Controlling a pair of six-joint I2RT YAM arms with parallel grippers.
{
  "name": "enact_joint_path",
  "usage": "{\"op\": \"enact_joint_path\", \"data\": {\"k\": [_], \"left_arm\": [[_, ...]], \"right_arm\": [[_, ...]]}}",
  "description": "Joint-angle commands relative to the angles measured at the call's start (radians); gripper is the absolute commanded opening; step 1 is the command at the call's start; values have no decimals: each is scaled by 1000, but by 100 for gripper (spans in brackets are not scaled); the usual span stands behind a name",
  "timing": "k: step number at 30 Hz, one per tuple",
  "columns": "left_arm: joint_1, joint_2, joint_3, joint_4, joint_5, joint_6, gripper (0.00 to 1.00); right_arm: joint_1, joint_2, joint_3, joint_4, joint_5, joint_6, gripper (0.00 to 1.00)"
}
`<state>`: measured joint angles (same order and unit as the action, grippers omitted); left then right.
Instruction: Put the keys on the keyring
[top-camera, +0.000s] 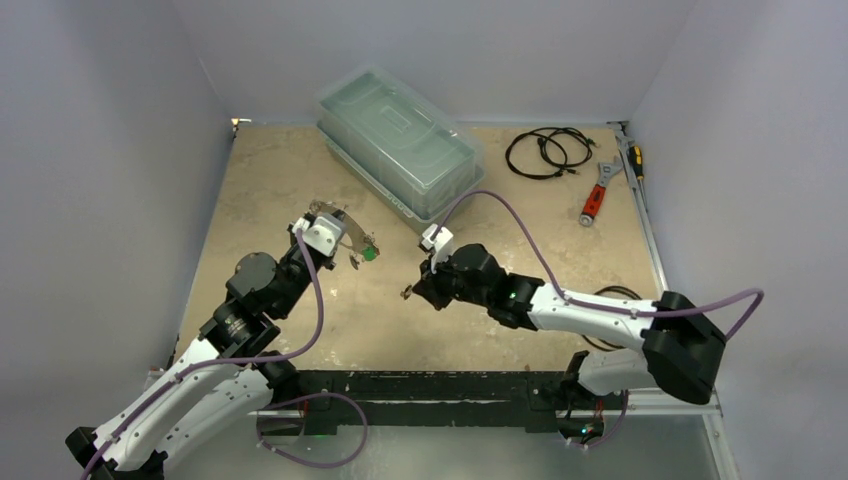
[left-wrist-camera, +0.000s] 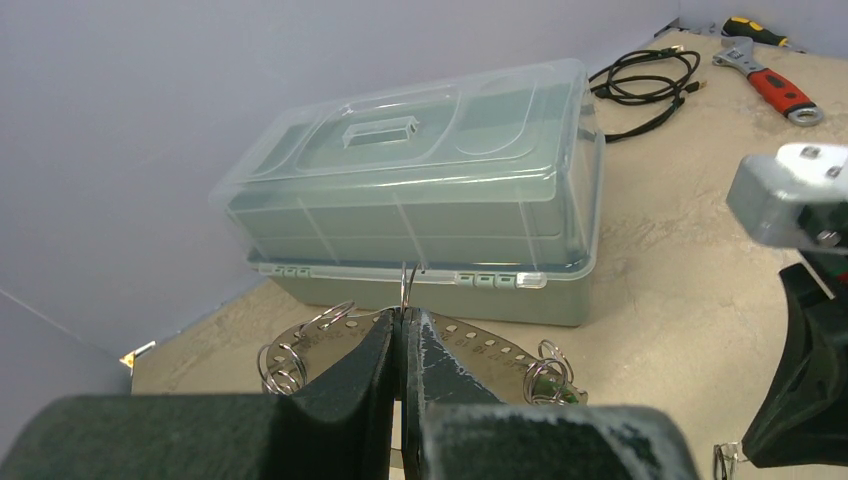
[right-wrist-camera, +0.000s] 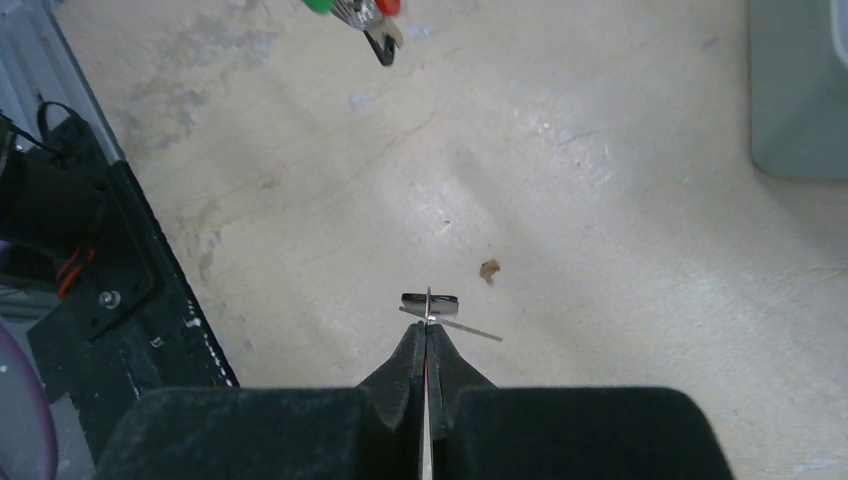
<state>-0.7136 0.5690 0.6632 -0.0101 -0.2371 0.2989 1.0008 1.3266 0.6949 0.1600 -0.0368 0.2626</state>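
Observation:
The keyring (left-wrist-camera: 480, 343) is a flat silver plate with holes along its rim and wire split rings (left-wrist-camera: 284, 364) hanging from it. My left gripper (left-wrist-camera: 405, 318) is shut on its rim, holding it above the table in front of the box. In the top view the keyring (top-camera: 335, 216) sits at the left gripper (top-camera: 343, 232), with a green-headed key (top-camera: 369, 253) dangling below. Green and red key heads (right-wrist-camera: 352, 8) show at the top of the right wrist view. My right gripper (right-wrist-camera: 428, 325) is shut on a thin key (right-wrist-camera: 430, 304) seen edge-on, held low over the table (top-camera: 409, 292).
A clear-lidded plastic box (top-camera: 400, 150) with a green base stands at the back centre. A coiled black cable (top-camera: 545, 152), a red-handled wrench (top-camera: 596, 197) and a screwdriver (top-camera: 635, 160) lie at the back right. A small brown crumb (right-wrist-camera: 489, 268) lies on the table.

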Motion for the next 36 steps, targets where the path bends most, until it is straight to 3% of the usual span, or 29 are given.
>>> {"op": "enact_joint_path", "data": {"k": [1,21,27,36], "left_arm": [[7,-12,14,50,20,5,0],[8,14,15,55,230,5,0],[7,36,20,53,421,2,0],[7,99,43,50,625,-36,0]], "right_arm": [[-4,-80,-3,-3,17,-47,0],[-4,-315,100,-126,88,-182,0],[-3,-371,126,-155,78,-209,0],[-4,-460,164,-181,-72,-222,0]]}}
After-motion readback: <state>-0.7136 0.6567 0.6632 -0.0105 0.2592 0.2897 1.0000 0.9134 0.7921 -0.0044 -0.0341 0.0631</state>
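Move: The keys, already off the table in the right fingers, are to go to the keyring, which the left hand still holds: it hangs about 5 cm ahead of the right hand, some 11 cm to its left and 17 cm above. The keys lie roughly 4 cm back, 9 cm to the right and 21 cm below the left hand. The clear box's middle is some 27 cm ahead of the right hand, 4 cm to its left and about 5 cm lower. The keys, still pinched in the right fingers, are carried up about 15 cm to near the keyring's height, with the hand drifting some 4 cm right as its fingers tip up to nearly level. The keyring is brought to meet them: the left hand keeps its grip, moving about 8 cm right, some 4 cm back and slightly down while turning clockwise nearly 30 degrees, slow at first, then faster. ##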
